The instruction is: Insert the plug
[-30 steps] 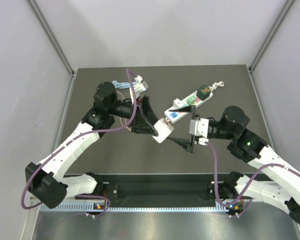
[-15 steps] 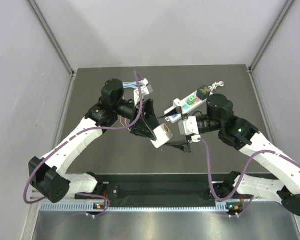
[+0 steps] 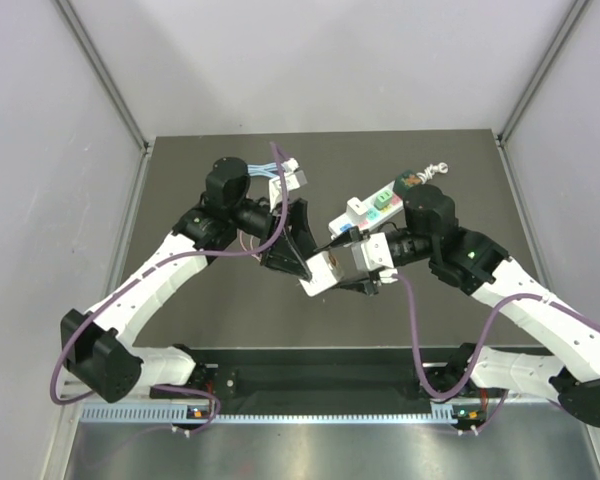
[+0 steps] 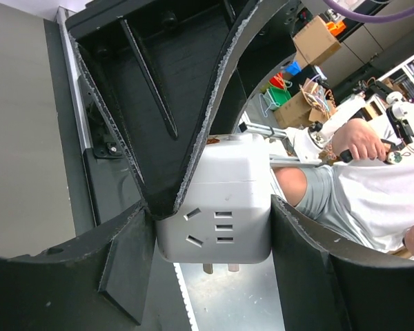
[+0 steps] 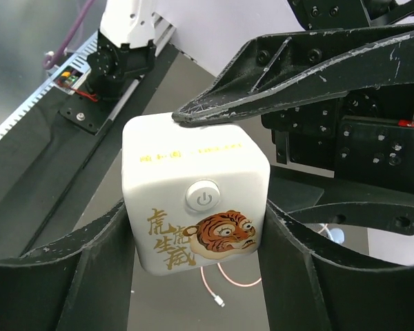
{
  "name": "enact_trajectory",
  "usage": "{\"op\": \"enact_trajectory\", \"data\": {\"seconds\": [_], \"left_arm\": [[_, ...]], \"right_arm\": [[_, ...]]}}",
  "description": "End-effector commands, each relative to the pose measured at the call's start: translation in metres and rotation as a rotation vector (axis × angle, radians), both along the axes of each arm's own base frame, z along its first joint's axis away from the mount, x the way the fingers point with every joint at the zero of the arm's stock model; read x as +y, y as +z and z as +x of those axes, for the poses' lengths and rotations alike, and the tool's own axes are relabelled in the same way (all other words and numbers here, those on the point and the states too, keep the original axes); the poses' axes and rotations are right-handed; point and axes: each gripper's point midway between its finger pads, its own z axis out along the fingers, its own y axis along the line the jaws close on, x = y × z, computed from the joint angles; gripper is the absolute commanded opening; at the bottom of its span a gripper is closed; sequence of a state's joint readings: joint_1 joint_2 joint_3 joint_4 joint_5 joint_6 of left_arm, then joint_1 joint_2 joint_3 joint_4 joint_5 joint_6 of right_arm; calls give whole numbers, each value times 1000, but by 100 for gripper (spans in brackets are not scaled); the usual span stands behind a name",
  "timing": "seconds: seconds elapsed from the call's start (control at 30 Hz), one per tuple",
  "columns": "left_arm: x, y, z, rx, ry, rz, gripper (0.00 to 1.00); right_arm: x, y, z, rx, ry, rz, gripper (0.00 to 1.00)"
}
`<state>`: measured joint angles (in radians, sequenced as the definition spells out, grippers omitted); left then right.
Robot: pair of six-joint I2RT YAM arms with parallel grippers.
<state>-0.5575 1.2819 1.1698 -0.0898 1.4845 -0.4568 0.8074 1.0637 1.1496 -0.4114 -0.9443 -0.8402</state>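
The plug point(image 3: 325, 268) is a white cube held in the air over the dark table, between the two arms. My left gripper point(image 3: 308, 265) is shut on it from the left. In the left wrist view the plug point(image 4: 217, 207) fills the gap of the left gripper point(image 4: 210, 234), its socket face towards the camera and two metal prongs point(image 4: 217, 267) pointing down. My right gripper point(image 3: 348, 272) has its fingers against both sides of the plug point(image 5: 196, 200), whose face shows a power button and a tiger picture. The white power strip point(image 3: 372, 208) lies behind, partly hidden by the right arm.
Pale blue cables with white connectors point(image 3: 285, 170) lie at the back left. A bundled white cord point(image 3: 438, 170) lies beyond the strip's far end. A pink cable point(image 5: 228, 279) lies on the table below the plug. Grey walls close in both sides; a black rail point(image 3: 320, 380) runs along the near edge.
The right arm has swung left to the plug and its wide-open jaws have closed in on the cube. The left arm, still holding the plug, has shifted slightly.
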Motion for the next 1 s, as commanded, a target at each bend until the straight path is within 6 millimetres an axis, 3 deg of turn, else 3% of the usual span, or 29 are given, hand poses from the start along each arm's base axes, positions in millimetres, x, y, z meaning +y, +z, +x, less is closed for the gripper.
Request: {"op": "enact_trajectory", "data": {"seconds": [0.0, 0.07, 0.1, 0.23, 0.4, 0.53, 0.7, 0.8, 0.9, 0.97], "left_arm": [[-5, 6, 17, -79, 46, -37, 59], [-4, 5, 26, -96, 94, -20, 64], [-8, -1, 42, -122, 185, 14, 66], [-4, -6, 73, -190, 372, 142, 78], [7, 4, 108, -158, 547, 152, 83], [26, 1, 145, -121, 803, 270, 83], [45, -4, 154, 6, 1003, 373, 82], [41, -15, 146, 97, 975, 402, 91], [42, -35, 139, 147, 974, 449, 91], [42, -37, 139, 142, 986, 434, 91]], "right_arm": [[1, 21, 4, -52, -20, 57, 0], [1, 18, 12, -42, -73, 49, 0], [1, 17, 15, -21, -93, 44, 0], [1, 8, 37, 47, -227, 3, 0], [9, -11, 55, 160, -319, -43, 0], [5, -23, 91, 244, -540, -68, 0], [3, -41, 111, 348, -690, -108, 0], [1, -42, 119, 356, -737, -75, 0], [4, -46, 121, 363, -748, -70, 0], [6, -48, 123, 371, -757, -78, 0]]}}
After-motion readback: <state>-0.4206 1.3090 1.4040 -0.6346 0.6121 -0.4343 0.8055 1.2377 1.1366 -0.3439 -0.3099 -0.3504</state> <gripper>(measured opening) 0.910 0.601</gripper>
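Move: The white cube plug sits between both hands' fingers, at the left and the right hand point alike. From the right hand, the free blue socket on the strip's near end is about 25 cm ahead, 6 cm right and 27 below; the small white plug beyond it is some 29 ahead and 8 right, the green plug 33 ahead and 15 right. From the left hand, the pink cable lies roughly 22 cm ahead, 13 left and 30 below. Forward and then down as well, the right hand carries the white cube plug towards the power strip, about 11 cm out and 8 down, keeping its grip while turning some 40 degrees clockwise and tipping its fingers down. The left hand opens wider, comes free of the cube and goes forward about 15 cm, slightly left and down, swinging counter-clockwise. ##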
